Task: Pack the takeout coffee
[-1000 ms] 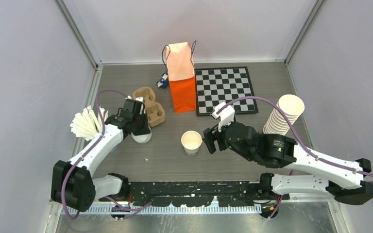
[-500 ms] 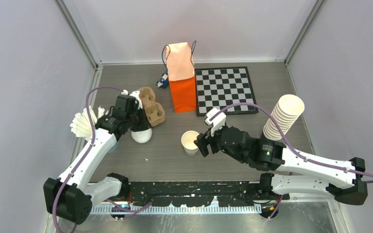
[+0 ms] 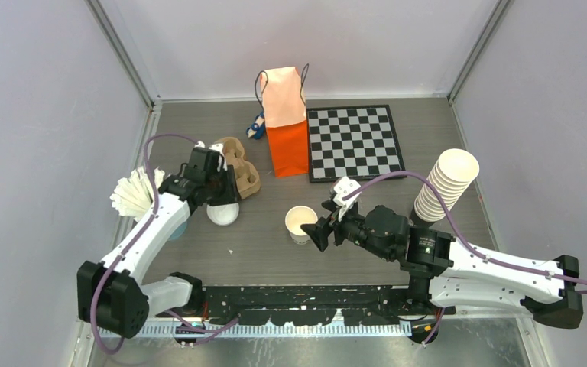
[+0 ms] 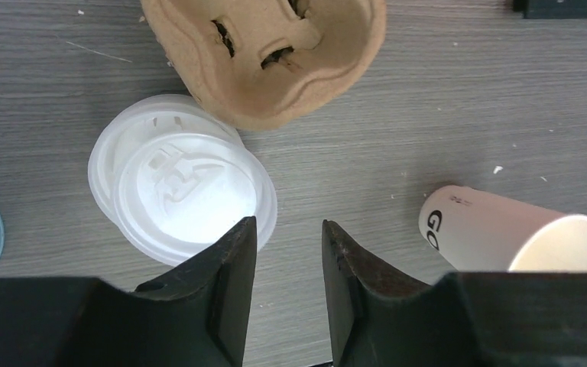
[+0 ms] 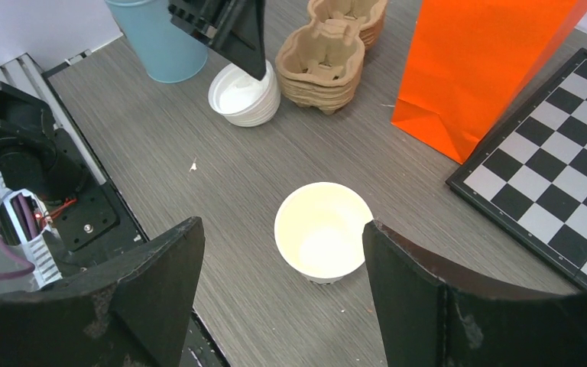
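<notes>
The takeout coffee cup (image 3: 301, 223), small, white and paper, stands upright mid-table with no lid on it. In the right wrist view the cup (image 5: 322, 237) sits ahead of and between the wide-apart jaws of my right gripper (image 5: 281, 223), untouched. My right gripper (image 3: 322, 229) is open, just right of the cup. My left gripper (image 3: 217, 200) hovers over the right edge of a stack of loose white lids (image 3: 222, 214). Its jaws (image 4: 289, 222) are a little apart and empty beside the lids (image 4: 183, 187). The orange paper bag (image 3: 287, 126) stands open at the back.
A brown pulp cup carrier (image 3: 237, 172) lies just behind the lids. A chessboard (image 3: 355, 141) lies right of the bag. A tall stack of lidless cups (image 3: 445, 183) leans at the right. White sticks fan out of a blue cup (image 3: 131, 196) at the left.
My left gripper has gone from shut to slightly open above the lids. My right gripper has tilted and come lower and closer to the cup.
</notes>
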{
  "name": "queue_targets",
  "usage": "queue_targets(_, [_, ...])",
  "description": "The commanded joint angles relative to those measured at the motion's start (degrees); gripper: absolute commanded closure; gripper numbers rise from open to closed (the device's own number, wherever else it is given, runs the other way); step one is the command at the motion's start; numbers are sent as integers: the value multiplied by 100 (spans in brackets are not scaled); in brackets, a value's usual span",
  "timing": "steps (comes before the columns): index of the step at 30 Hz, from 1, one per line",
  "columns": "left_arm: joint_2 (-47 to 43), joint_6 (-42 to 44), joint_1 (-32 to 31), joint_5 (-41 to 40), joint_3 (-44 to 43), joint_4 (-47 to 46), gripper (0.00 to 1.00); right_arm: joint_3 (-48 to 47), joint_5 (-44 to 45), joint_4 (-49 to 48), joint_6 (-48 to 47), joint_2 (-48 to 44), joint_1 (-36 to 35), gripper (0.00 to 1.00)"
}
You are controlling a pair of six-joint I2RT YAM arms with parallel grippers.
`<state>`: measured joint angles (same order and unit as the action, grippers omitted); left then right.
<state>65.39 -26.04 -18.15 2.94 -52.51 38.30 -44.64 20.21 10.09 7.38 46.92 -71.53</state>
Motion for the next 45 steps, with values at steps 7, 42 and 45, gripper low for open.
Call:
queue_targets(7, [511, 117, -13, -213, 225, -717, 63, -188, -167, -145, -71, -67, -32, 21])
queue_targets(42, [878, 153, -13, -98, 49, -612, 100, -193, -78, 54, -131, -124, -30, 21])
queue_targets(45, [650, 130, -13, 50, -39, -425, 100, -234, -144, 63, -116, -58, -37, 20])
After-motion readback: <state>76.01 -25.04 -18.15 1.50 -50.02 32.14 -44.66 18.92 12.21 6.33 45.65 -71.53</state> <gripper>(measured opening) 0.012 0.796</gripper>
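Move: The top coffee lid of the stack is roughly 4 cm to the left of the left hand, 2 cm ahead and 6 cm below. Beyond the lids the cardboard tray is centred about 16 cm straight ahead of the hand; the single paper cup stands some 18 cm to its right and 2 cm back, the blue bucket about 18 cm to its left and level with it. From the right hand the lid lies around 13 cm ahead, 27 cm left and 20 cm below. Downward about 6 cm, easing roughly 2 cm forward, the left hand brings its part-open fingers to the right-hand edge of the lid stack, tipping only some 5 degrees farther down. The gap narrows slowly on the way, then shuts fully at the bottom, pinching the top lid's right rim between the tips, and the hand just starts back up. ##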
